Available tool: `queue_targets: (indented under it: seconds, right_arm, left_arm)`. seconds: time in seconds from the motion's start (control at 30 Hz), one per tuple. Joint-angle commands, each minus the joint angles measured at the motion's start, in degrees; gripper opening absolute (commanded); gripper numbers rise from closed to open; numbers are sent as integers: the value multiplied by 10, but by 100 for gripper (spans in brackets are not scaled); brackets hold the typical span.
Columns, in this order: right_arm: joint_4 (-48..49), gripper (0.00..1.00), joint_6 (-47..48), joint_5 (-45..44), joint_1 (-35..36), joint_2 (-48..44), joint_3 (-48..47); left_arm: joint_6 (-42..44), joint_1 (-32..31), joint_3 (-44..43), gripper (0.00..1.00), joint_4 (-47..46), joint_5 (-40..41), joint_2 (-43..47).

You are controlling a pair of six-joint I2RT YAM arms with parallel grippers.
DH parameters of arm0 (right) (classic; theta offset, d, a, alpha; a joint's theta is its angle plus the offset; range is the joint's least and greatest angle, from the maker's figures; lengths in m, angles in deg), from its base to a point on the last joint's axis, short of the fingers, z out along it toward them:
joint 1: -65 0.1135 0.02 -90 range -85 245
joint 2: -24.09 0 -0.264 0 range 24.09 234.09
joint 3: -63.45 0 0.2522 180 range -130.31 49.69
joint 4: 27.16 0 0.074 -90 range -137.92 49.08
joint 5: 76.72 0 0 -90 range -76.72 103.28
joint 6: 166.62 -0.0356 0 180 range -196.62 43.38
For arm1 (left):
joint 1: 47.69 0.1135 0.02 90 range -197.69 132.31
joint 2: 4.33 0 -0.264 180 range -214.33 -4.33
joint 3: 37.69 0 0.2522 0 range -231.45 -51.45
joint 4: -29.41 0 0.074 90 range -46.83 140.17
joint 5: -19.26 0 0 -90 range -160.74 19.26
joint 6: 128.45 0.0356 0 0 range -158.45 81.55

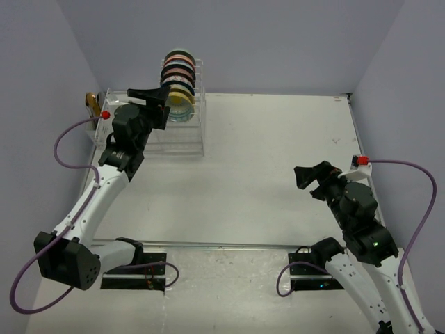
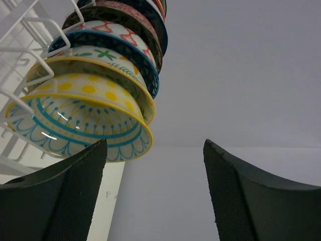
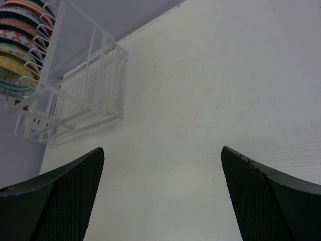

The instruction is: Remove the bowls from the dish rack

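The white wire dish rack (image 1: 182, 139) stands at the back left of the table, and its tall slotted tower holds several patterned bowls (image 1: 179, 73) on edge. My left gripper (image 1: 165, 104) hovers at the lowest bowl (image 2: 85, 128), which has a yellow rim and blue lines. In the left wrist view that gripper (image 2: 155, 143) is open. Its left finger (image 2: 75, 186) lies in front of the bowl's lower edge, and a good part of the rim and blue-patterned side shows inside the gap. My right gripper (image 1: 309, 179) stays open over bare table at the right, far from the rack (image 3: 85, 95).
A small golden-brown object (image 1: 90, 103) sits at the rack's left end. Grey walls close the table at the back and on both sides. The rack's low basket part (image 3: 95, 108) looks empty in the right wrist view.
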Motion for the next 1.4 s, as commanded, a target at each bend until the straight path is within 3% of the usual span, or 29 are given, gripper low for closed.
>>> queue_targets:
  seconds: [0.0,0.23,0.37,0.43,0.53,0.67,0.8,0.87,0.9,1.07,1.37]
  right_arm:
    - [22,99,-3,0,2,0,0]
    - [25,99,0,-11,2,-2,2]
    - [29,99,0,-11,1,1,4]
    - [32,99,0,-9,2,3,6]
    - [33,99,0,-6,2,5,6]
    - [36,99,4,-12,1,3,8]
    - [32,99,7,-18,2,2,7]
    - [31,99,8,-19,2,1,7]
    - [30,99,9,-19,1,-1,6]
    - [30,99,7,-19,2,-5,6]
    - [31,99,7,-23,2,-11,5]
  left_arm:
    - [-9,-2,-36,77,-32,41,-17]
    - [-20,-2,-41,72,-27,62,-42]
    - [-23,-3,-48,59,-27,70,-50]
    - [-25,-3,-52,45,-27,70,-58]
    - [-26,-4,-53,34,-27,66,-66]
    - [-32,-6,-51,33,-26,64,-72]
    - [-40,-6,-49,16,-25,63,-72]
    - [-42,-6,-49,13,-25,63,-71]
    - [-42,-6,-50,6,-25,65,-71]
    - [-50,-7,-51,0,-24,65,-70]
    - [-51,-13,-53,0,-36,51,-69]
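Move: The front bowl, yellow-rimmed with a blue-and-white inside, stands in the rack just beyond my left hand: its middle is about 4 cm ahead, 3 cm to the right and 6 cm below, so its top rim is almost between my fingers. The next bowl, tan-rimmed, sits some 3 cm farther out behind it, and the blue-rimmed one another 3 cm beyond. From my right hand the front bowl is roughly 24 cm ahead, 44 cm to the left and 3 cm higher. I ease my left hand forward about 3 cm and a little down, fingers pointing ahead with one above the other, to straddle the top rim of the front bowl. As I reach, I close them from wide open to nearly shut, shifting about 1.5 cm right towards the end, and pinch that rim between the fingertips, then hold still there. ##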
